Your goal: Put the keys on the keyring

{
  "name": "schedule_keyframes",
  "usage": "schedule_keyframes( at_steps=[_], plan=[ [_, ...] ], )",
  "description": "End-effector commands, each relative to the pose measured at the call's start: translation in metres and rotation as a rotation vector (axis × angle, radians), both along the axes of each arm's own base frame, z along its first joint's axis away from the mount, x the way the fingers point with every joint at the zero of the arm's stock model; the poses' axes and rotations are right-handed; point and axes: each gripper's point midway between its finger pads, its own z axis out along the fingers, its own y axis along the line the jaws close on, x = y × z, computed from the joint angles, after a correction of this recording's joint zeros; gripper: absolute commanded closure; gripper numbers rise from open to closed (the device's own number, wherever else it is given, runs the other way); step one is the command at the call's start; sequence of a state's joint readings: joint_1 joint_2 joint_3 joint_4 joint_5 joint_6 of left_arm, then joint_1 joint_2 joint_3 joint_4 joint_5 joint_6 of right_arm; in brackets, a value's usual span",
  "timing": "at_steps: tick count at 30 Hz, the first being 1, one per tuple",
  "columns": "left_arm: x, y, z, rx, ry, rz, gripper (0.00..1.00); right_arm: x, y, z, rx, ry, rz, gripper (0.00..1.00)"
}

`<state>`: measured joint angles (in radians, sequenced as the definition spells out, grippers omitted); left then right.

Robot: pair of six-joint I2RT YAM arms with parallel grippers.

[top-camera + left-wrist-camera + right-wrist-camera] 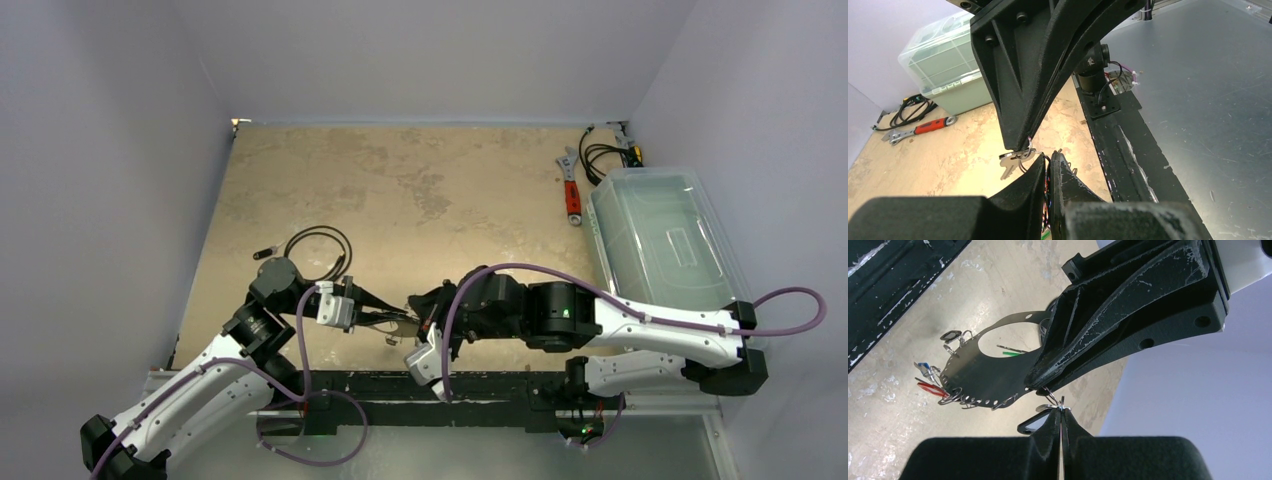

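Observation:
Both grippers meet high over the table's near edge. My left gripper [375, 318] [1050, 159] is shut on the rim of the keyring [980, 375], a flat wide ring with small holes along its edge. Several keys hang from that rim on small wire rings: a red one [930, 388], a blue one [923, 365] and a black-tagged one [951, 335]. My right gripper [418, 320] [1061, 411] is shut on the small split ring [1025, 151] of a silvery key [1009, 165]. This key dangles right beside the keyring's rim, at the left fingertips.
A red-handled wrench [572, 195] and a bundle of black cables [605, 155] lie at the back right, next to a clear lidded plastic bin [665, 240]. A black coiled cable loop [320, 250] lies behind the left arm. The black base rail [420, 385] runs along the near edge.

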<state>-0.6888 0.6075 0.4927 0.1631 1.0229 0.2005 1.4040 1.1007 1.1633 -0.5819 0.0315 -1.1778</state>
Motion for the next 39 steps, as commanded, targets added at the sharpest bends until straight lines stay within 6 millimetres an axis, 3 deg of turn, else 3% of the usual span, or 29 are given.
schedule_keyframes(
  at_steps=[1, 21, 30, 35, 39],
  plan=[
    [-0.002, 0.000, 0.015, -0.043, -0.046, -0.012, 1.00, -0.010, 0.003, 0.006, 0.013, 0.016, 0.028, 1.00],
    [-0.003, -0.001, 0.015, -0.041, -0.043, -0.016, 1.00, -0.005, -0.013, -0.030, -0.147, -0.101, -0.019, 1.00],
    [-0.003, 0.000, 0.016, -0.044, -0.048, -0.013, 1.00, 0.010, -0.010, -0.030, -0.078, -0.118, -0.143, 1.00],
    [-0.005, 0.002, 0.020, -0.055, -0.065, -0.014, 1.00, 0.024, -0.011, -0.034, 0.061, -0.086, -0.270, 1.00],
    [-0.005, 0.002, 0.021, -0.056, -0.066, -0.017, 1.00, 0.031, -0.013, -0.027, 0.195, -0.054, -0.335, 1.00]
  ],
)
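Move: The last key's ring is right at the right hand's shut fingertips, about 1 cm left of them and level in height and reach. The keyring plate, held by the left hand, has its middle some 5 cm back, 3 cm left and 3 cm below the right hand; the red tag hangs about 6 cm back, straight in line sideways and 5 cm lower. From the left hand the ring lies about 1 cm forward, 1 cm right and 1 cm up. After lingering by the last key's ring, the right hand leaves it with its fingers still shut and sinks about 6.5 cm in two stages, first nearly straight down, then down with about 2 cm forward and a little to the right, swinging some 10 degrees clockwise to end below the left fingertips. The left hand stays in place and keeps its pinch on the keyring plate, holding it up while the right tips come away from the ring beside its grip. ##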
